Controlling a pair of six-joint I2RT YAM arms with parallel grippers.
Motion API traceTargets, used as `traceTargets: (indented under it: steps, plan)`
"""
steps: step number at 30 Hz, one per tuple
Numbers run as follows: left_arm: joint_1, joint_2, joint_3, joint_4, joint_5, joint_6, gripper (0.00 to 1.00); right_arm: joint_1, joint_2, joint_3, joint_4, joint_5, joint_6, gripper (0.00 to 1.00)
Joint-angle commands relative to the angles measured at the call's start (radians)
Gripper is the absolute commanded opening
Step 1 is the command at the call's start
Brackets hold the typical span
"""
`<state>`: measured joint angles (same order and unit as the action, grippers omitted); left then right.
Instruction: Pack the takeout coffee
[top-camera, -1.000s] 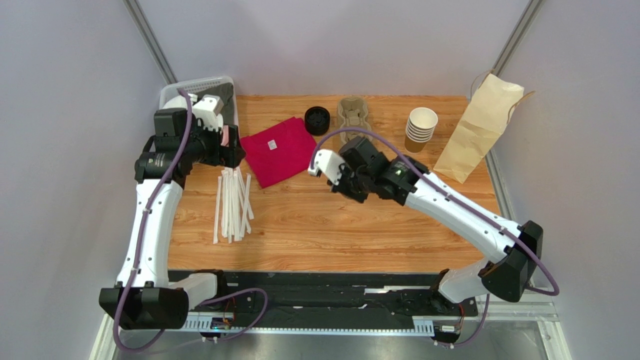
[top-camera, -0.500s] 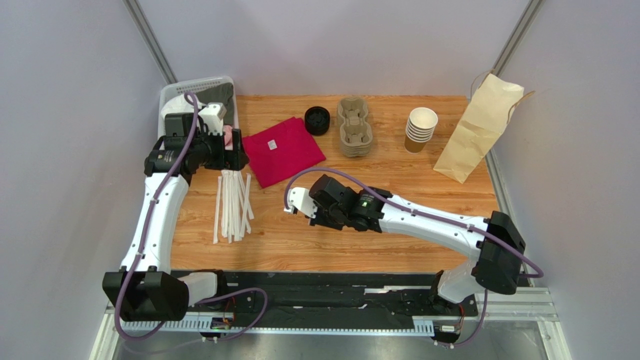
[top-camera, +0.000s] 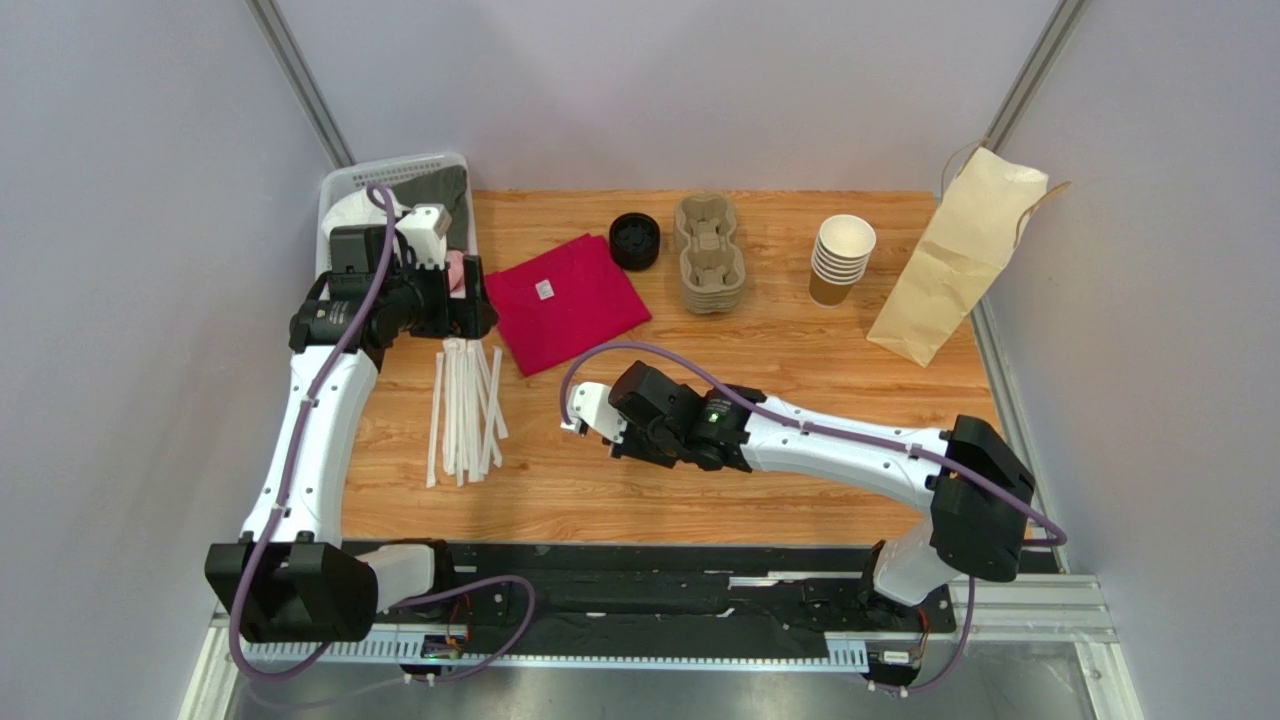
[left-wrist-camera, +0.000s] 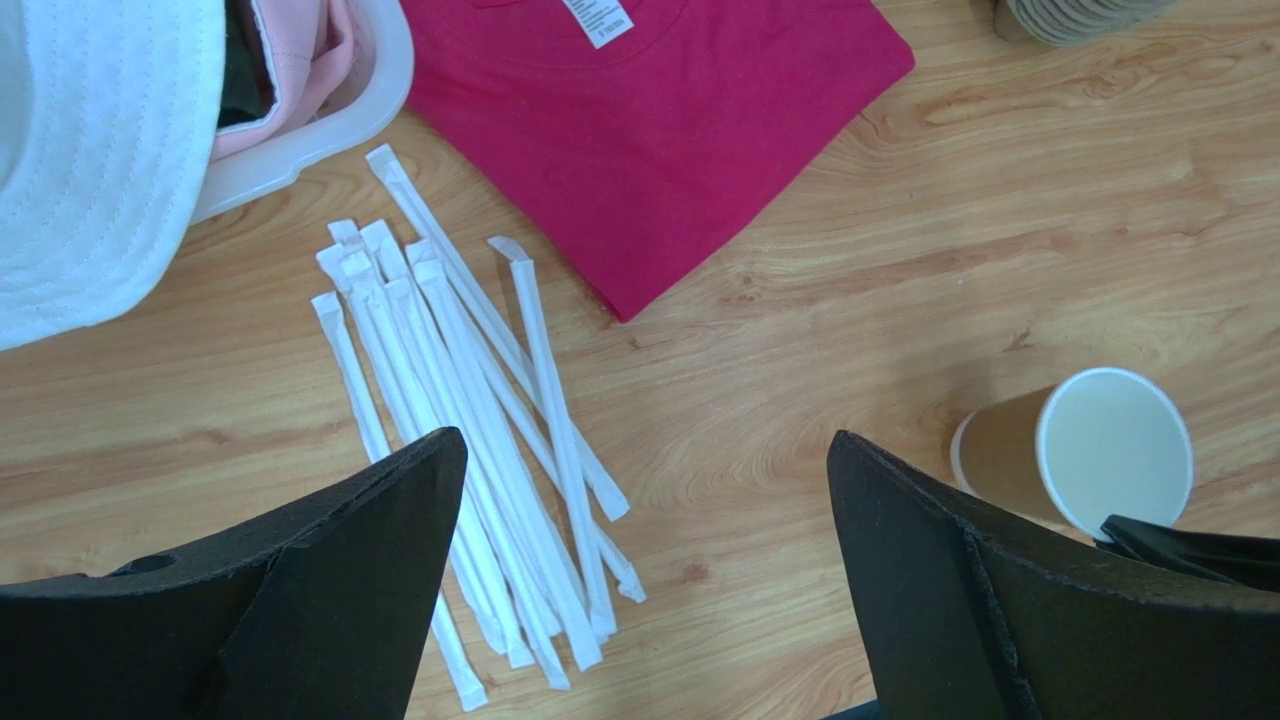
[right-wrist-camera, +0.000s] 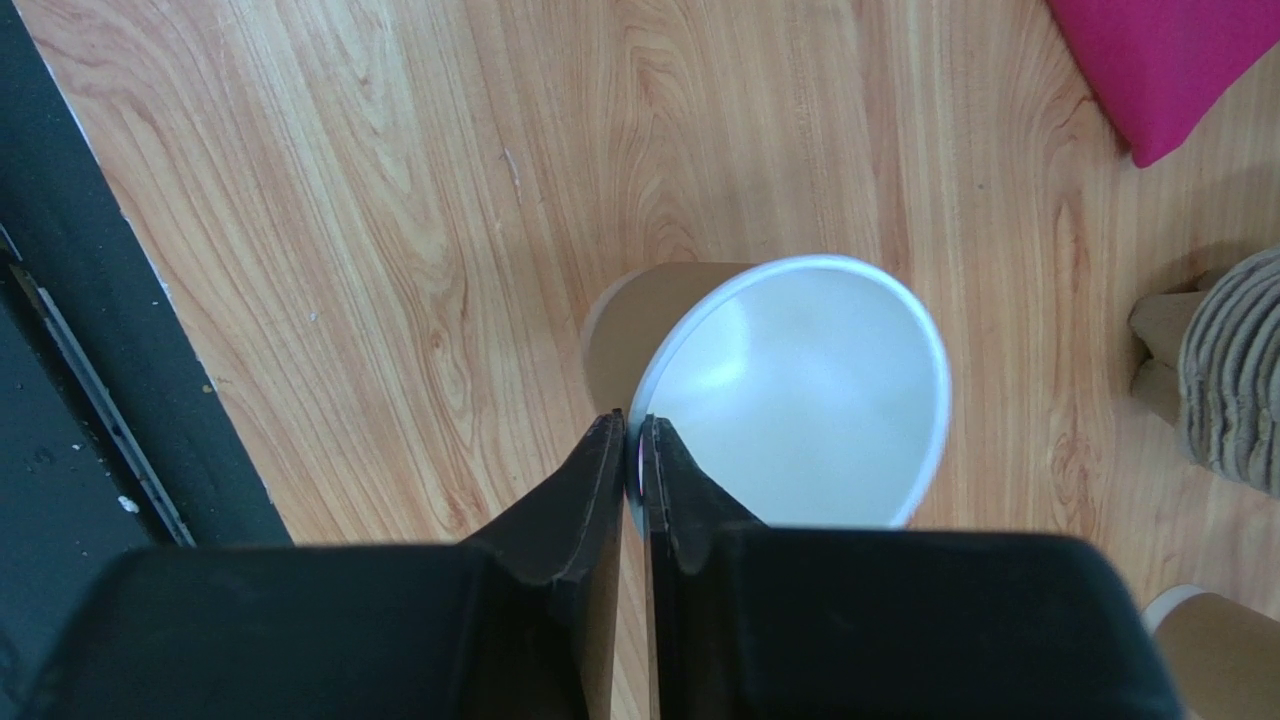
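No lidded kraft cup shows in any view, but the takeout coffee's cup is at my right gripper. My right gripper (right-wrist-camera: 633, 443) is shut on the rim of a lidless brown paper cup (right-wrist-camera: 796, 390) with a white lining. It holds the cup upright, standing on the wood at the table's middle (top-camera: 589, 408). The same cup shows in the left wrist view (left-wrist-camera: 1074, 450). My left gripper (left-wrist-camera: 646, 443) is open and empty above the white paper straws (left-wrist-camera: 481, 420), at the left of the table (top-camera: 478, 297). Loose black lids (top-camera: 634, 240) sit at the back.
A pulp cup carrier (top-camera: 709, 252), a stack of lidless cups (top-camera: 842, 258) and a kraft paper bag (top-camera: 957, 255) stand along the back. A folded red cloth (top-camera: 564, 300) lies back left. A white basket (top-camera: 394, 173) sits at the back left corner.
My right arm has swung from the back middle toward the near left with the lidless cup and come lower. My left arm shifted slightly a second ago and has held still since.
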<state>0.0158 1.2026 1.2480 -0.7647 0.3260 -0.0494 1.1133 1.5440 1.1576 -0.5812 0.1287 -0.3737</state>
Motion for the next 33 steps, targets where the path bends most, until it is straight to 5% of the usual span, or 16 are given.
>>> traceTargets:
  steps: [1, 4, 14, 21, 28, 33]
  plan:
    - [0.003, 0.002, -0.004, 0.042, -0.002, -0.02, 0.99, 0.005, -0.001, -0.004, 0.041, -0.027, 0.03, 0.13]
    - [0.004, 0.006, 0.002, 0.044, 0.008, -0.02, 0.99, 0.005, 0.001, -0.01, 0.038, -0.028, 0.03, 0.18]
    - [0.001, 0.077, 0.111, 0.041, 0.082, 0.006, 0.99, 0.002, -0.085, 0.103, -0.071, -0.087, 0.015, 0.66]
    - [-0.046, 0.251, 0.351, 0.082, 0.124, -0.036, 0.99, -0.11, -0.137, 0.284, -0.183, -0.09, -0.021, 0.98]
    - [-0.178, 0.598, 0.7, 0.091, 0.002, -0.056, 0.99, -0.459, -0.215, 0.326, -0.21, -0.236, 0.068, 1.0]
    - [-0.246, 0.784, 0.904, 0.093, -0.09, -0.058, 0.97, -0.55, -0.295, 0.239, -0.201, -0.227, 0.075, 1.0]
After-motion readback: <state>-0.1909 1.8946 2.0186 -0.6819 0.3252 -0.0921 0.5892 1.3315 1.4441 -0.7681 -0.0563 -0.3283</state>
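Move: My right fingers still straddle the near rim of the paper cup; its middle lies about 4 cm ahead, 1 cm right and 4 cm lower. From that hand the cup stack is some 31 cm ahead and 27 cm right, the cup carriers 34 cm ahead and 9 cm right. From my left hand the black lids lie about 27 cm ahead, 21 cm right and 18 cm down, with the red shirt 17 cm ahead and 11 cm right. I spread my right fingers wide to let go of the cup's rim, easing back a centimetre, then rise some 15 cm clear of it and swing forward and right, about 11 cm each, towards the cup stack, turning clockwise as I go. My left hand, open and empty, starts later and sweeps about 18 cm forward and 10 cm right, rising a little, towards the black lids. ##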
